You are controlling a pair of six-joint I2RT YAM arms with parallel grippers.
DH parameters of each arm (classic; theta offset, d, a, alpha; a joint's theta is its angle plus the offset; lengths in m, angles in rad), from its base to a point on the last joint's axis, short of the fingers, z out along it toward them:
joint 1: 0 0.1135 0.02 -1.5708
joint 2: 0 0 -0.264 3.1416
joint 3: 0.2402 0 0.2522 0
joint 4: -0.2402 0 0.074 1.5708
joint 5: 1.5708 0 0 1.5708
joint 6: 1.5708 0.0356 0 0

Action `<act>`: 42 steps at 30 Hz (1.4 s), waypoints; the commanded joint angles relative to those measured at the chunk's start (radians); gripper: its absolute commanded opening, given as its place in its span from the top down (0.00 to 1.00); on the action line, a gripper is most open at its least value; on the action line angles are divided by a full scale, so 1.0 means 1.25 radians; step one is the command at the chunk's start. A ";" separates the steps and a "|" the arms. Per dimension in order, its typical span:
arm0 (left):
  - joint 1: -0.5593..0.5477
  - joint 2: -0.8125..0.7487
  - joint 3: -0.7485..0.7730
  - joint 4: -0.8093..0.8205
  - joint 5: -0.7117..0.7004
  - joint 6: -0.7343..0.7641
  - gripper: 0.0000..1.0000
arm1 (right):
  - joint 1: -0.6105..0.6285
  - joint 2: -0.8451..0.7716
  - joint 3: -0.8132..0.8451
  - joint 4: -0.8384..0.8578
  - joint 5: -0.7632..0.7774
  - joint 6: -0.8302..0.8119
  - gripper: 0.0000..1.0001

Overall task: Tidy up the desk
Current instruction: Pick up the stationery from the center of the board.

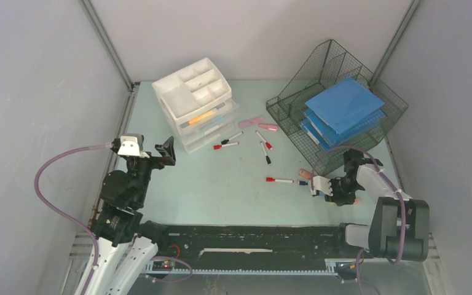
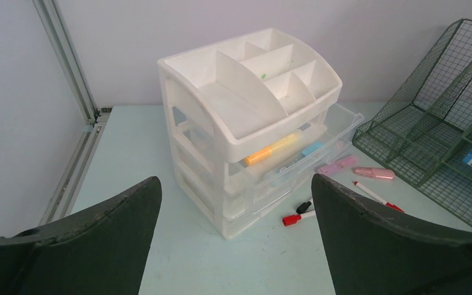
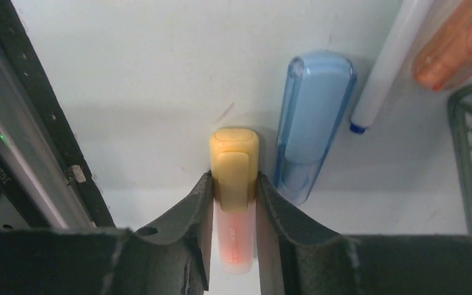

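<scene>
The pale mint desk [image 1: 221, 190] carries scattered pens. At its near right my right gripper [image 1: 335, 190] points down, its jaws pressed on both sides of the yellow cap of a highlighter [image 3: 234, 153] with a pale orange body that lies on the desk. A blue highlighter [image 3: 310, 123] lies right beside it. Further off are a white marker [image 3: 387, 61] and an orange highlighter [image 3: 461, 43]. My left gripper [image 1: 163, 152] hovers wide open at the near left, facing the white drawer unit [image 2: 246, 110], with nothing between its fingers [image 2: 117, 233].
The drawer unit [image 1: 193, 101] stands at the back left with a drawer pulled out. A dark wire tray [image 1: 295, 98] with blue folders [image 1: 344, 107] sits at the back right. Red- and black-capped markers [image 1: 279, 180] and pink highlighters [image 1: 261, 123] lie mid-desk. A black rail [image 1: 252, 236] runs along the near edge.
</scene>
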 commanded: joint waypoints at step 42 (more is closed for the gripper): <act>-0.287 0.165 -0.236 0.493 0.218 -0.630 0.01 | 0.273 0.019 0.419 0.400 -0.821 1.362 1.00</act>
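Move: The right hand already grips the yellow-and-pink highlighter at board level, between its pads. The wide-open left gripper it goes to meet is about 62 cm to its left, 7 cm farther out and 31 cm higher. The blue highlighter lies about 5 cm left and 3 cm ahead of the right hand, the blue-capped marker 11 left and 6 ahead, the orange highlighter 12 left and 10 ahead. From the left hand, the gripped highlighter is some 62 cm right, 7 back and 31 below. Leftward and low at first, the right hand carries the highlighter some 8 cm close behind the blue one, then climbs steeply, ending about 25 cm left, 24 up and 7 forward, its fingers swinging from down towards left with the grip kept. After a short delay the left hand, still wide open, comes about 16 cm right and 7 down to meet it, turning clockwise and rolling its left side down. ##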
